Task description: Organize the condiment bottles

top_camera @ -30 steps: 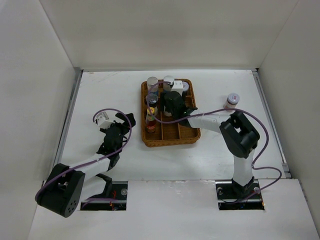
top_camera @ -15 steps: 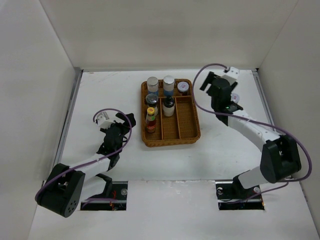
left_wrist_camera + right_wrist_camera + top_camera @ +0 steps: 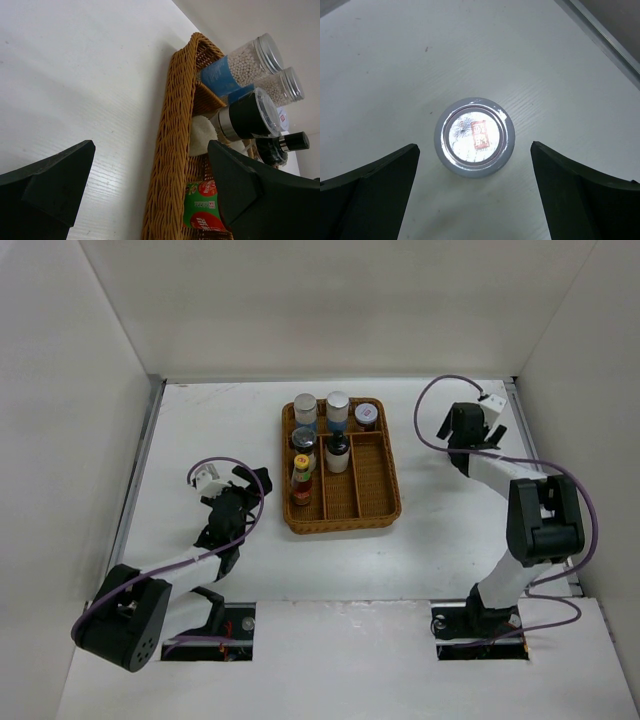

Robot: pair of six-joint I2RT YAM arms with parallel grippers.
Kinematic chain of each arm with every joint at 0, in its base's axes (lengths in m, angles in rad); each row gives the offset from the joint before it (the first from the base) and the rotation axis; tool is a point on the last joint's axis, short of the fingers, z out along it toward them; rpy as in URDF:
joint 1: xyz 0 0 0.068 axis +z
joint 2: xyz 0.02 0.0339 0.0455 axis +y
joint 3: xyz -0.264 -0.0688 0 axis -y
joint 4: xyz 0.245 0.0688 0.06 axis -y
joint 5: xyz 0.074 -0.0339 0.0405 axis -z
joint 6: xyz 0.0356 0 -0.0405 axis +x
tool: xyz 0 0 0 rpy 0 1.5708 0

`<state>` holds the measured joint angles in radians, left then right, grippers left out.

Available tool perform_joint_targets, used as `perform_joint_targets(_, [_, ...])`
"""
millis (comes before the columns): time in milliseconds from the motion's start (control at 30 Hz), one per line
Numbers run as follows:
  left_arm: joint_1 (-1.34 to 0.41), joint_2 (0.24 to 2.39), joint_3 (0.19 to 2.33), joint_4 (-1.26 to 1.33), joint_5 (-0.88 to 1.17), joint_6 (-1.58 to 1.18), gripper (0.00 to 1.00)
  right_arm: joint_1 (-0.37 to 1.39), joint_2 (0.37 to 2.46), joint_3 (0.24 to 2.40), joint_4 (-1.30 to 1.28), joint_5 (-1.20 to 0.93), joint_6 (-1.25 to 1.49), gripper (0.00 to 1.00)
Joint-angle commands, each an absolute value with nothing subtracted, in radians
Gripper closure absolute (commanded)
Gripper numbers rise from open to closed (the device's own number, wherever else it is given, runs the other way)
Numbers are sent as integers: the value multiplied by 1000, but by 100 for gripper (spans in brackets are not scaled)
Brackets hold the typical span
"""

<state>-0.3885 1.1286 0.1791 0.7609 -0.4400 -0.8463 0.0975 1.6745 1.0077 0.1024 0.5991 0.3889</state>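
Six condiment bottles stand in the back, left and middle compartments of the brown wicker tray [image 3: 341,526]: two silver-capped shakers [image 3: 305,407] [image 3: 337,404], a white-lidded jar [image 3: 366,415], a black grinder [image 3: 303,440], a black-capped white bottle [image 3: 337,453] and a red yellow-capped sauce bottle [image 3: 301,480]. Alone on the table at the right stands a seventh, a white-lidded jar [image 3: 473,137]. My right gripper [image 3: 474,146] hangs open straight above it, a finger on each side, not touching. In the top view the right gripper [image 3: 470,432] hides this jar. My left gripper [image 3: 151,145] is open and empty, facing the tray's left wall [image 3: 175,150].
White walls enclose the table on three sides, and a metal strip [image 3: 600,35] runs along its right edge close to the lone jar. The tray's right compartment [image 3: 377,475] holds nothing. In the left wrist view the shakers [image 3: 245,60] and grinder [image 3: 247,117] rise over the wicker wall.
My right arm has swung from over the tray to the back right, above the lone jar, and its jaws have opened wider. The left arm has not moved.
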Motion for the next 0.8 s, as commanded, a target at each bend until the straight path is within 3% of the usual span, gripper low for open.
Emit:
perform_joint_targets(0, [-390,1121,198,811,-431,-856,0,64,1726,1069,118,557,391,0])
perform_joint_targets(100, [-384,1118,195,811,-434,-854,0,35,1765,1087,136,520,400,7])
perform_joint_targets(300, [-381,1123,196,811,-434,-854,0,28,1718,1059,230,475,402,52])
perform_joint_targets(533, [-381,1134,201,811,-431,-856,0,215,1491,999,292,505,362,52])
perform_joint_targets(767, [-381,1108,193,804,-437,-854,0,458,1520,1066,304,476,351,52])
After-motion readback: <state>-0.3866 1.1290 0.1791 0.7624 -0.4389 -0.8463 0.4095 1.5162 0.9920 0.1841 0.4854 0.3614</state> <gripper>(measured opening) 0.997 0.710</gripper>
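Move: The grey-lidded jar stands almost between the right hand's open fingers, its middle about 2 cm ahead, 2 cm right and 4 cm below. From the right hand, the small jar in the tray is some 8 cm ahead and 27 cm left, the black-capped bottle roughly level and 34 cm left, and the tray's empty right compartment about 5 cm back and 22 cm left. The jar lies about 14 cm ahead and 62 cm right of the left hand. The right hand sinks about 3 cm, easing a little forward and right, and its wide-open fingers close partway until they pinch the grey-lidded jar around its sides. Holding it, the hand lifts and swings left at growing speed, ending some 16 cm left of and 7 cm above where it began, heading for the tray's right side while the wrist turns about 25 degrees counter-clockwise and the fingers tip slightly upward. ##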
